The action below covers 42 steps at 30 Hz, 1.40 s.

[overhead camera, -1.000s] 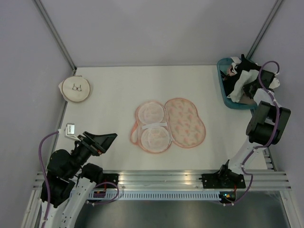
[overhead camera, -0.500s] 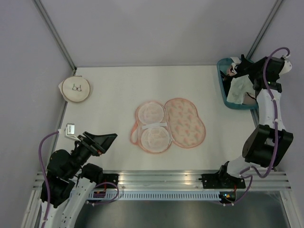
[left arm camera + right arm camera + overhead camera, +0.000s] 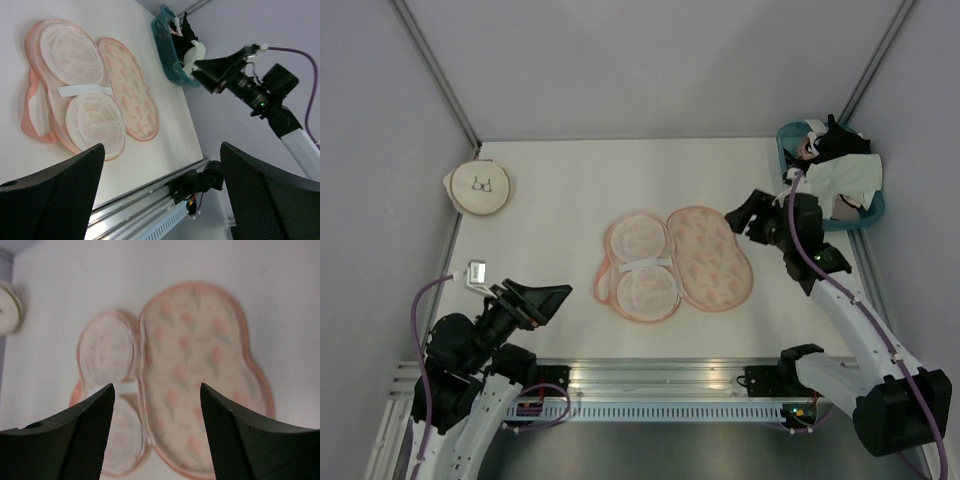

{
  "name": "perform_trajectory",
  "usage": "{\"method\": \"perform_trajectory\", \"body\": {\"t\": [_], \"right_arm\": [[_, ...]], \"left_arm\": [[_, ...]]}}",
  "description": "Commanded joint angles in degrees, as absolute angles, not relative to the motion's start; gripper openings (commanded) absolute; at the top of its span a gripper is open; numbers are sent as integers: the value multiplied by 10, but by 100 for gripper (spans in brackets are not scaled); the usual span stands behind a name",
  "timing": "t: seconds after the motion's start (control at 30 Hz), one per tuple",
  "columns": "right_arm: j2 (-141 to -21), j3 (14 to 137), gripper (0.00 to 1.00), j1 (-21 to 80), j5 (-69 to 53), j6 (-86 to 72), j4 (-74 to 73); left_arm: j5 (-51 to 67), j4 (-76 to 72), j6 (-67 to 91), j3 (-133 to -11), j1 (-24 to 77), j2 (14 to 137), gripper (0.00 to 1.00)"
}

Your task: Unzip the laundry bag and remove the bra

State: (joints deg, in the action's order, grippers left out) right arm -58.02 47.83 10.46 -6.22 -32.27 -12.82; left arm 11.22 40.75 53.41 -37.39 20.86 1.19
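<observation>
The laundry bag (image 3: pixel 678 262) lies opened flat mid-table: a peach printed half (image 3: pixel 200 375) on the right and a half with two pale mesh domes (image 3: pixel 75 80) under a white strap on the left. The bra (image 3: pixel 847 177), pale white, is draped over the teal bin (image 3: pixel 872 211) at the right edge, on darker garments. My right gripper (image 3: pixel 746 214) hangs open and empty just right of the bag; its wrist view looks down on the bag past the gripper (image 3: pixel 156 386). My left gripper (image 3: pixel 546 297) is open and empty near the front left, clear of the bag.
A round cream pouch with a bra drawing (image 3: pixel 480 188) sits at the far left edge. The teal bin (image 3: pixel 167 42) holds black and beige garments. A metal rail (image 3: pixel 660 375) runs along the table's near edge.
My right gripper opened over the bin and left the white bra there. The arm then swung left and to the front, toward the open bag. The left arm barely shifted.
</observation>
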Motion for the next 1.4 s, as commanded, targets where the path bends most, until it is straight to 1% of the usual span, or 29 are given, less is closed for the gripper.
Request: {"method": "perform_trajectory", "body": {"t": [0.0, 0.03, 0.17, 0.23, 0.33, 0.47, 0.57, 0.6, 0.63, 0.7, 0.73, 0.87, 0.93, 1.03, 1.1, 1.13, 1.27, 1.33, 1.37], "right_arm": [[-529, 411, 74, 184, -24, -334, -135], [-520, 402, 74, 225, -4, -335, -154], [-470, 360, 76, 306, 17, -370, -177], [-447, 325, 78, 352, 31, -404, -173], [-413, 267, 78, 388, 82, -461, -180], [-383, 194, 77, 399, 137, -545, -187], [-371, 181, 77, 410, 188, -600, -226], [-369, 181, 76, 411, 207, -618, -269], [-367, 183, 76, 411, 252, -641, -294], [-358, 183, 76, 411, 286, -696, -346], [-353, 180, 76, 411, 307, -708, -353], [-339, 143, 75, 411, 320, -751, -339], [-341, 136, 72, 411, 321, -763, -319], [-361, 132, 69, 411, 335, -772, -294], [-396, 139, 66, 411, 338, -775, -281], [-410, 141, 62, 411, 341, -773, -273], [-515, 156, 54, 411, 347, -768, -225], [-564, 163, 47, 411, 347, -764, -193], [-579, 170, 46, 411, 347, -762, -182]], "left_arm": [[173, 360, 500, -361, 207, 6, 100], [180, 354, 498, -357, 207, 5, 99], [204, 322, 492, -345, 208, 5, 100], [209, 314, 492, -340, 208, 5, 99], [209, 313, 494, -338, 207, 5, 100], [211, 314, 496, -331, 208, -17, 99], [211, 313, 498, -329, 207, -17, 100], [212, 313, 499, -329, 208, -17, 100], [211, 314, 499, -328, 207, -17, 99], [211, 315, 501, -325, 208, -18, 100], [211, 315, 503, -323, 208, -18, 100], [208, 315, 505, -319, 208, -18, 100], [207, 316, 504, -320, 208, -17, 100], [203, 317, 504, -321, 208, -16, 100], [196, 322, 504, -321, 208, -16, 100], [193, 326, 503, -323, 207, -17, 100], [186, 333, 502, -325, 208, -19, 99], [183, 337, 499, -330, 208, -20, 100], [182, 345, 497, -331, 207, -21, 99]]}}
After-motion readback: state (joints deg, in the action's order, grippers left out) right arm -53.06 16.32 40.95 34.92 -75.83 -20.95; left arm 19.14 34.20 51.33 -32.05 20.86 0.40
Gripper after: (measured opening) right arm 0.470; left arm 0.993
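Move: The laundry bag lies open and flat; the near right edge of its printed panel is about 13 cm back and 2 cm right of the right hand, some 22 cm below. That panel's middle lies about 4 cm back and 3 cm left of the hand, the mesh half 5 cm back and 19 cm left. The basket is roughly 12 cm ahead and 26 cm right. From the left hand, the edge is about 9 cm ahead, 36 cm right and 26 cm below. The empty right hand leaves the basket side behind, swinging back and some 8 cm left while it sinks, then drops on down while curving back right, ending about 21 cm lower and 13 cm nearer the base with a final creep of 2–3 cm forward along the panel's near right edge. The wrist turns counter-clockwise, then well back clockwise (some 30 degrees net) and tips the fingers about 20 degrees further down as they narrow from wide to roughly half open around the border, touch not clear, while the open left hand shifts about 2 cm right. ##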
